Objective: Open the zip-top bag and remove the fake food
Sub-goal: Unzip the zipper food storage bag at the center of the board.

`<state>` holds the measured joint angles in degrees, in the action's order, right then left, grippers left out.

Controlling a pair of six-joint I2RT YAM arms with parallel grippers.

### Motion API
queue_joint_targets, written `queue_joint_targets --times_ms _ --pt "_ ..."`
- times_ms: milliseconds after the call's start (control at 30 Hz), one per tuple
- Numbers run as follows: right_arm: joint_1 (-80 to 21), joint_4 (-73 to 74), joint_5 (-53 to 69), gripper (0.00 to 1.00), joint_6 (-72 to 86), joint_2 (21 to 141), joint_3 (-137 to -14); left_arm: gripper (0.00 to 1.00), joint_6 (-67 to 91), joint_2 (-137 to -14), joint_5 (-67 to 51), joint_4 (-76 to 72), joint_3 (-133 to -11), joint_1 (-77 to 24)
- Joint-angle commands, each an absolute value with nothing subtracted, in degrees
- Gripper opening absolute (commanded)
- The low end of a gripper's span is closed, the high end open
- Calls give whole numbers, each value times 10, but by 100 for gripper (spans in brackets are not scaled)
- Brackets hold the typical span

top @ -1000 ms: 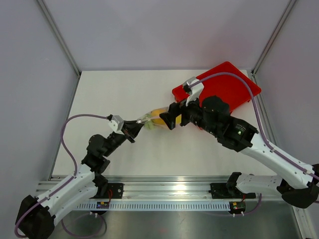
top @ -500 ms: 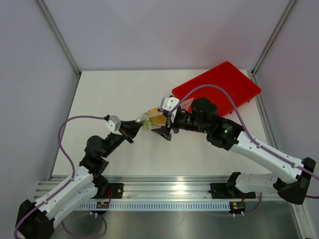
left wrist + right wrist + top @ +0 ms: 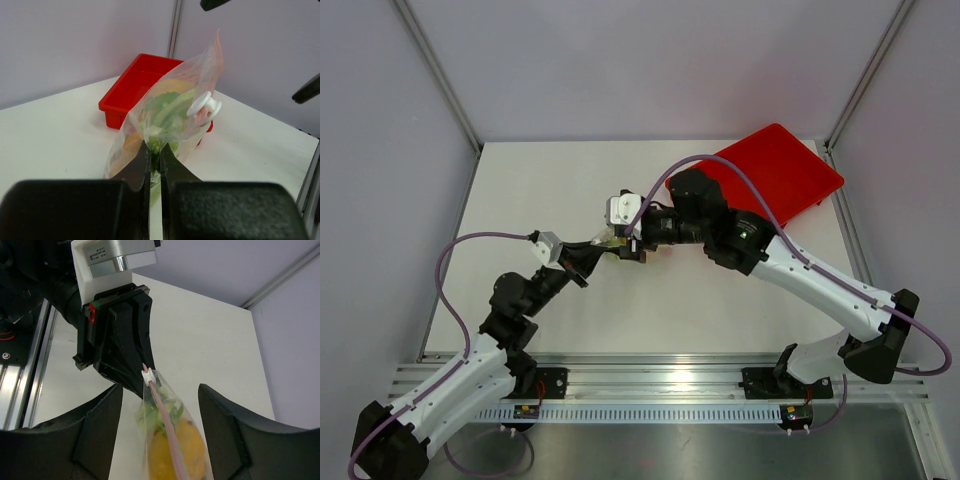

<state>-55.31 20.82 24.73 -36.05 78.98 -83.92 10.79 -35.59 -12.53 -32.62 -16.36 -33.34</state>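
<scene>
The zip-top bag is clear and crinkly, held up off the white table. My left gripper is shut on its lower edge. Its pink zip strip runs up to a white slider close to the left gripper. Inside the bag shows fake food: a yellow piece and green leafy pieces. My right gripper is open, one finger on each side of the bag with a gap both ways. From above, the bag sits between the left gripper and the right gripper.
A red rectangular tray stands at the back right of the table, behind the right arm. Metal frame posts rise at both back corners. The mounting rail runs along the near edge.
The right arm has swung left, bringing its gripper from the bag's tray-side end along the bag to just beside the left gripper, and its jaws have narrowed. The left gripper kept its hold.
</scene>
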Motion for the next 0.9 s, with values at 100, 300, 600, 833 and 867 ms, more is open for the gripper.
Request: queue_joint_targets --times_ms 100,300,600,833,867 --pt "-551 236 264 66 -405 831 -892 0 108 -343 -112 -368 -165 -336" --pt "-551 236 269 61 -413 852 -896 0 106 -344 -112 -369 -165 -336" --pt "-551 194 275 56 -409 855 -877 0 107 -346 -115 -371 -163 -335" --pt "-553 201 283 45 -402 866 -893 0 108 -347 -115 -373 -163 -335" --pt "-555 207 280 44 -403 870 -896 0 108 -347 -114 -372 -162 -336"
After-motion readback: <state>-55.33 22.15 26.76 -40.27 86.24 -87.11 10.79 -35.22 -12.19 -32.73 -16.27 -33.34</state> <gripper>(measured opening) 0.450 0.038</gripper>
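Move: The white zip slider stands some 4 cm to the left of the right fingertips, about level fore-and-aft, and roughly 3 cm below them. From the left hand, which still pinches the bag just under it, the slider is about 3 cm to the right and 3 cm up. The orange food in the bag hangs about 10 cm below the right hand, 2 cm ahead; the red bin's middle lies some 25 cm ahead of that hand, 29 cm right and 31 cm below. The right hand sinks about 3 cm while sliding some 2.5 cm left and a little forward, its left-pointing fingers tipping down about 5 degrees, so that the half-open fingertips come in towards the zip slider; it then almost halts, with the fingers narrowing throughout from wide to just under half open, a tip towards either side of the slider but not yet shut on it. The left hand stays put and keeps its closed pinch on the bag beneath the slider, holding the zip end up and steady for the right fingers. ##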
